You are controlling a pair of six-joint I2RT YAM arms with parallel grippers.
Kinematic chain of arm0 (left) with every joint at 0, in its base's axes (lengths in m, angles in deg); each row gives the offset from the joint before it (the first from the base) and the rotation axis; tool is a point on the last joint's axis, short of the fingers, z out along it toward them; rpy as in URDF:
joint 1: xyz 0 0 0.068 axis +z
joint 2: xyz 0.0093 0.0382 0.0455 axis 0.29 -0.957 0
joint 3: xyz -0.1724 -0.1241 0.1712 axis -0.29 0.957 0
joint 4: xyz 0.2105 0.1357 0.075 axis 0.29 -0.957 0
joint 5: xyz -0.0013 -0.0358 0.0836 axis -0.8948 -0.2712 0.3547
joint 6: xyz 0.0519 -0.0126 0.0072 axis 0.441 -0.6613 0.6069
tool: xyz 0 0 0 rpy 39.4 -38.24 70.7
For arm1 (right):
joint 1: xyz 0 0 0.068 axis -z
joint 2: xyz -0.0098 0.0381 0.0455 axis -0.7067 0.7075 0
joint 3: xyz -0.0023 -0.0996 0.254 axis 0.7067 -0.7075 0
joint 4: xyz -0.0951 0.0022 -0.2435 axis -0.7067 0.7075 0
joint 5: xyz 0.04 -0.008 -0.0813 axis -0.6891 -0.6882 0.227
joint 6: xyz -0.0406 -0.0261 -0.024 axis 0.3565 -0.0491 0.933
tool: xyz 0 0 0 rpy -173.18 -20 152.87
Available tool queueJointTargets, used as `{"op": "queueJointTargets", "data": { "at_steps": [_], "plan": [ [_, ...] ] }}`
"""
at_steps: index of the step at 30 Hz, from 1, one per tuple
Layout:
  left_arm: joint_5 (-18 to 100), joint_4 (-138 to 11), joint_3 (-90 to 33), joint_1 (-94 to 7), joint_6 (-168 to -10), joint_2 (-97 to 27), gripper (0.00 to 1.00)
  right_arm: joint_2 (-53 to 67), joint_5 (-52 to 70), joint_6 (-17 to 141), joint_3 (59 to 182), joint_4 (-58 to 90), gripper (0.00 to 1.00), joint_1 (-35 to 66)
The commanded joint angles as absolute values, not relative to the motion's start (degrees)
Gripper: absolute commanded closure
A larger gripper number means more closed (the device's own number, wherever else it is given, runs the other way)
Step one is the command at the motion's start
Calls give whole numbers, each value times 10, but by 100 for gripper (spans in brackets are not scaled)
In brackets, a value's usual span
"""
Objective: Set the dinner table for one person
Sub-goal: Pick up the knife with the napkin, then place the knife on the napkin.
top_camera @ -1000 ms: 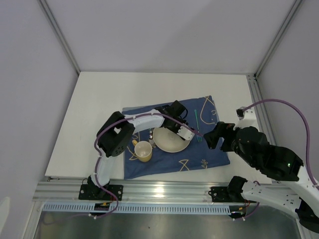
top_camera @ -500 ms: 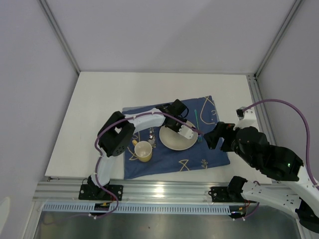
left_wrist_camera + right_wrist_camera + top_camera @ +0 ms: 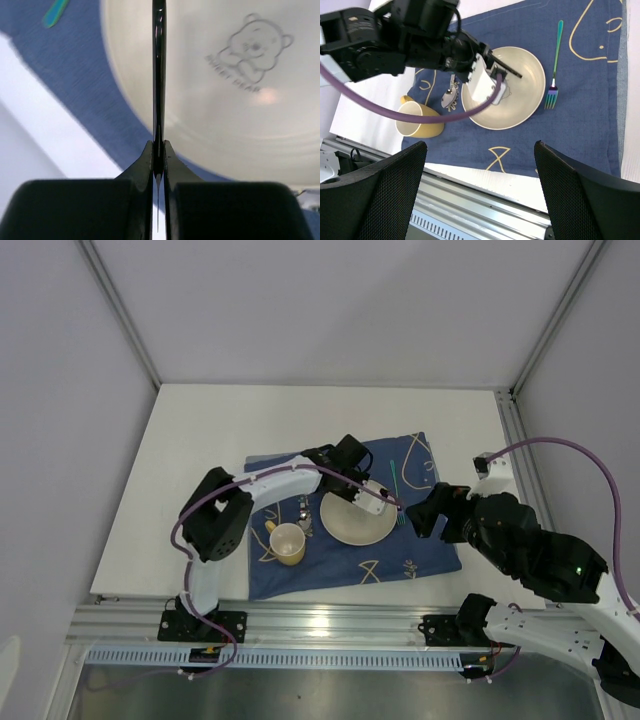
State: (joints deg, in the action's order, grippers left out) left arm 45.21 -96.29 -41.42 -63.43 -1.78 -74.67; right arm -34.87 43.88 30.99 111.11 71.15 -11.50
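Note:
A cream plate (image 3: 352,528) (image 3: 520,102) with a bear print (image 3: 255,50) lies flat on the dark blue cloth (image 3: 400,562) on the white dinner table (image 3: 200,440). My left gripper (image 3: 385,500) (image 3: 159,15) (image 3: 510,70) is shut on a thin black utensil, which it holds over the plate's far side. A teal fork (image 3: 394,476) (image 3: 554,65) lies just right of the plate. A yellow mug (image 3: 287,543) (image 3: 417,122) lies left of it. My right gripper (image 3: 428,512) (image 3: 482,200) hangs open over the cloth's right edge, holding nothing.
A small silvery metal piece (image 3: 303,512) (image 3: 451,95) lies between mug and plate. The silver frame rail (image 3: 330,620) runs along the near table edge. The left arm's purple cable (image 3: 420,117) sags over the mug. White walls enclose the back and sides.
The plate went from tilted and nearer the mug to lying flat a little further right. My left gripper closed and its elbow swung left. The right arm stayed put.

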Motion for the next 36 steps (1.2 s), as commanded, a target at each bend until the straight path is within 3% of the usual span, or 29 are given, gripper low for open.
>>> {"op": "queueJointTargets", "data": {
  "at_steps": [1, 4, 8, 11, 17, 20, 24, 28, 32, 36],
  "plan": [
    [466, -923, -430, -620, -55, -666, 100, -350, 429, 306, 1136, 689, 8, -118],
    [496, -888, -439, -606, -115, -638, 100, -349, 423, 311, 1139, 682, 8, -118],
    [691, -708, -443, -593, -276, -622, 100, -349, 417, 313, 1140, 670, 9, -118],
    [693, -768, -484, -579, -356, -615, 99, -350, 414, 314, 1138, 662, 8, -118],
    [854, -830, -555, -565, -536, -640, 99, -352, 411, 317, 1122, 630, 9, -119],
    [899, -982, -648, -550, -682, -670, 99, -351, 408, 322, 1116, 616, 9, -119],
    [839, -1247, -803, -511, -898, -735, 99, -342, 405, 335, 1118, 607, 9, -119],
    [746, -1359, -872, -460, -1024, -746, 100, -337, 408, 344, 1118, 601, 9, -120],
    [612, -1389, -849, -397, -1067, -722, 99, -334, 407, 349, 1117, 589, 9, -120],
    [495, -1350, -739, -367, -1054, -676, 100, -333, 405, 350, 1109, 572, 9, -121]
  ]
}}
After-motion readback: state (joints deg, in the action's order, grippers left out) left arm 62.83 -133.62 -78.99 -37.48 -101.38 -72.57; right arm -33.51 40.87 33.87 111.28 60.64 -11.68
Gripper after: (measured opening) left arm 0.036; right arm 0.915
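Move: About 28 cm to the left hand's left, 8 cm ahead and 5 cm below lies the napkin's far left corner, with the knife already in that hand's fingers. The plate's middle is some 7 cm back and 2 cm right. The spoon lies 12 cm left and 4 cm back, the mug 15 cm left and 15 cm back. From the right hand, that corner is roughly 28 cm ahead, 39 cm left and 29 cm below. Carrying the still-pinched knife, the left hand rises about 23 cm off the plate's far edge, running forward and left; it then curves left, sinking some 6 cm and easing back, to end high over the napkin's far edge near its left corner. The wrist swings round about 120 degrees counter-clockwise. Drifting up and left by around 4 cm, the open right hand touches nothing. ##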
